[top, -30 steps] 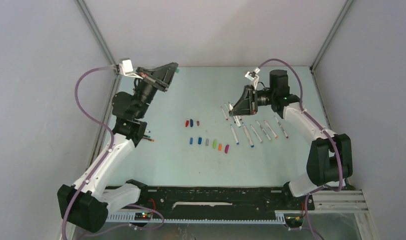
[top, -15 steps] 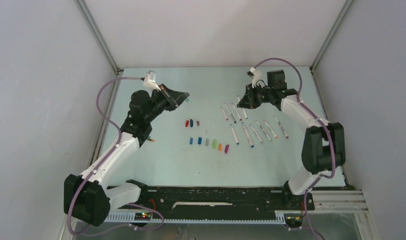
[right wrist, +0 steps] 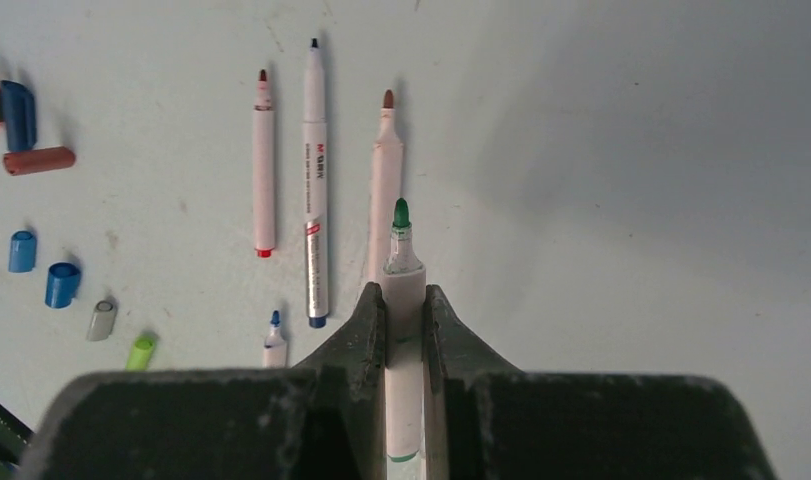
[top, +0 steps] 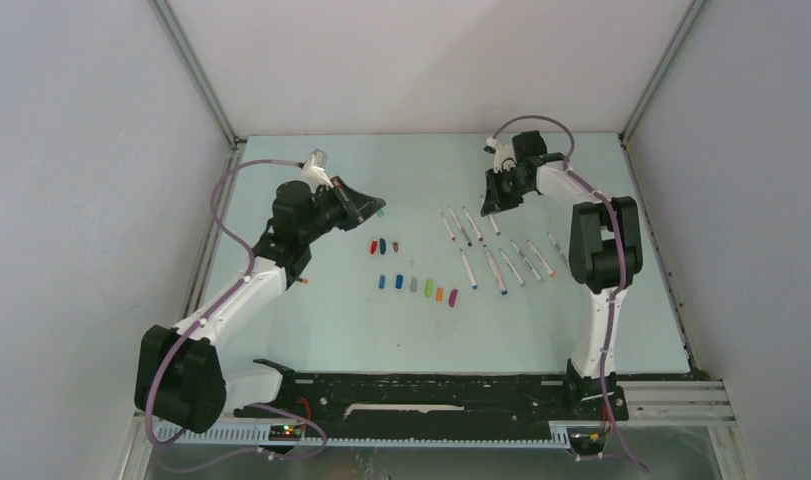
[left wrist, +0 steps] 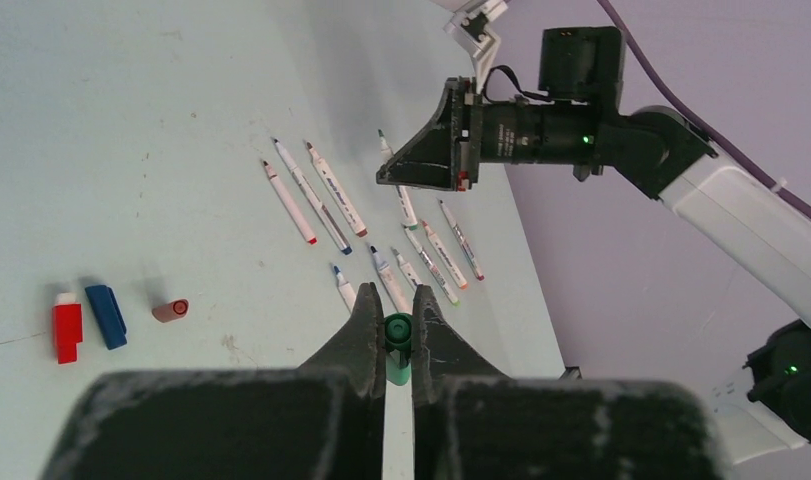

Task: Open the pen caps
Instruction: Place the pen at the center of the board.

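My left gripper (left wrist: 398, 335) is shut on a green pen cap (left wrist: 398, 328), held above the table left of centre; in the top view that gripper (top: 378, 211) points right. My right gripper (right wrist: 405, 300) is shut on a white pen (right wrist: 404, 275) with its bare green tip pointing away, over the far right of the table (top: 489, 205). Loose pen caps lie in two rows mid-table: red (top: 373, 246), blue (top: 382, 244), brown (top: 395, 244), and a longer row (top: 414, 284) nearer me. Several uncapped pens (top: 495, 270) lie to their right.
Three uncapped pens (right wrist: 314, 180) lie just left of the held pen. A small orange-tipped item (top: 303, 281) lies beside the left arm. Grey walls enclose the table on three sides; the right arm's elbow (top: 601, 240) stands over the right part.
The left arm has come down towards the table, still gripping the green cap. The right gripper has drawn back towards the far edge with its pen.
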You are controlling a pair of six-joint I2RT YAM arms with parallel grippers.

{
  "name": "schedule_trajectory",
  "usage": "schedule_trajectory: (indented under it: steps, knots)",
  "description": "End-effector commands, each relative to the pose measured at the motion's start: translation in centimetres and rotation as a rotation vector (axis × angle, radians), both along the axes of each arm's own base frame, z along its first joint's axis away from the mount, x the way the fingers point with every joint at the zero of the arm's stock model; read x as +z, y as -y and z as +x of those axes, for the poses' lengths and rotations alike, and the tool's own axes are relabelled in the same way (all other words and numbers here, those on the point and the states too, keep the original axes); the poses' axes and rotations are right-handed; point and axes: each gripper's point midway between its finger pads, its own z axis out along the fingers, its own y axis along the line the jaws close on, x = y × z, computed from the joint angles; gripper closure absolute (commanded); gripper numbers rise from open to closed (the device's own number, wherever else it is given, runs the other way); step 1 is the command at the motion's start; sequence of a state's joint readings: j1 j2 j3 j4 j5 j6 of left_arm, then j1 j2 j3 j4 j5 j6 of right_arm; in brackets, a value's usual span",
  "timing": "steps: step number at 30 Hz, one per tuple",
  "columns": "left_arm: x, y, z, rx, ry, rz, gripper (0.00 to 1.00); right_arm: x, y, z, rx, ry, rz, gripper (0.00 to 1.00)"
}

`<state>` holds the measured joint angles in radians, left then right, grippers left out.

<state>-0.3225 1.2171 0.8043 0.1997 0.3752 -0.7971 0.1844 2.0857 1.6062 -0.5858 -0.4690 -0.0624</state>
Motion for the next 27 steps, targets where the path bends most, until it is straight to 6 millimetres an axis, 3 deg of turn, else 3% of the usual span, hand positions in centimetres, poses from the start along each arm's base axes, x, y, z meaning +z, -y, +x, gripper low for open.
schedule_trajectory:
  steps: [1,8,18,23,27]
  knots:
    - [-0.6,0.2,-0.3,-0.020,-0.005,-0.015,1.00,-0.6,0.5,1.1,-0.003,-0.027,-0.046,0.94]
    - [-1.0,0.2,-0.3,-0.020,-0.014,-0.012,1.00,-2.7,0.6,1.1,-0.001,-0.076,-0.062,0.86]
    - [-0.9,0.4,-0.4,-0.033,-0.018,-0.023,0.99,-3.3,0.6,1.0,-0.005,-0.108,-0.074,0.71]
    - [-0.9,0.6,-0.5,-0.042,-0.021,-0.026,0.99,-2.3,0.8,0.8,-0.005,-0.093,-0.074,0.66]
    - [-1.2,1.3,-0.6,-0.067,-0.036,-0.026,0.99,0.2,0.8,0.4,0.008,-0.042,-0.061,0.66]
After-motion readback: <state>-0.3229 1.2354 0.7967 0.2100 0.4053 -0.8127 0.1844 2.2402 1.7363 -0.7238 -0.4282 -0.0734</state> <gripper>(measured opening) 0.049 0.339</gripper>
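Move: The spot for the held green pen, just right of the brown pen, is about 4 cm below the right hand and 1 cm to its right. The brown pen lies 2 cm ahead and 2 cm left of that hand, the black pen 1 cm ahead and 5 cm left, and the small blue pen 10 cm back and 3 cm left, all near board level. From the left hand, the spot is roughly 20 cm right, 10 cm ahead and 23 cm down. Right hand lowers the green pen about 4 cm beside the brown pen, then opens its fingers to release it. ##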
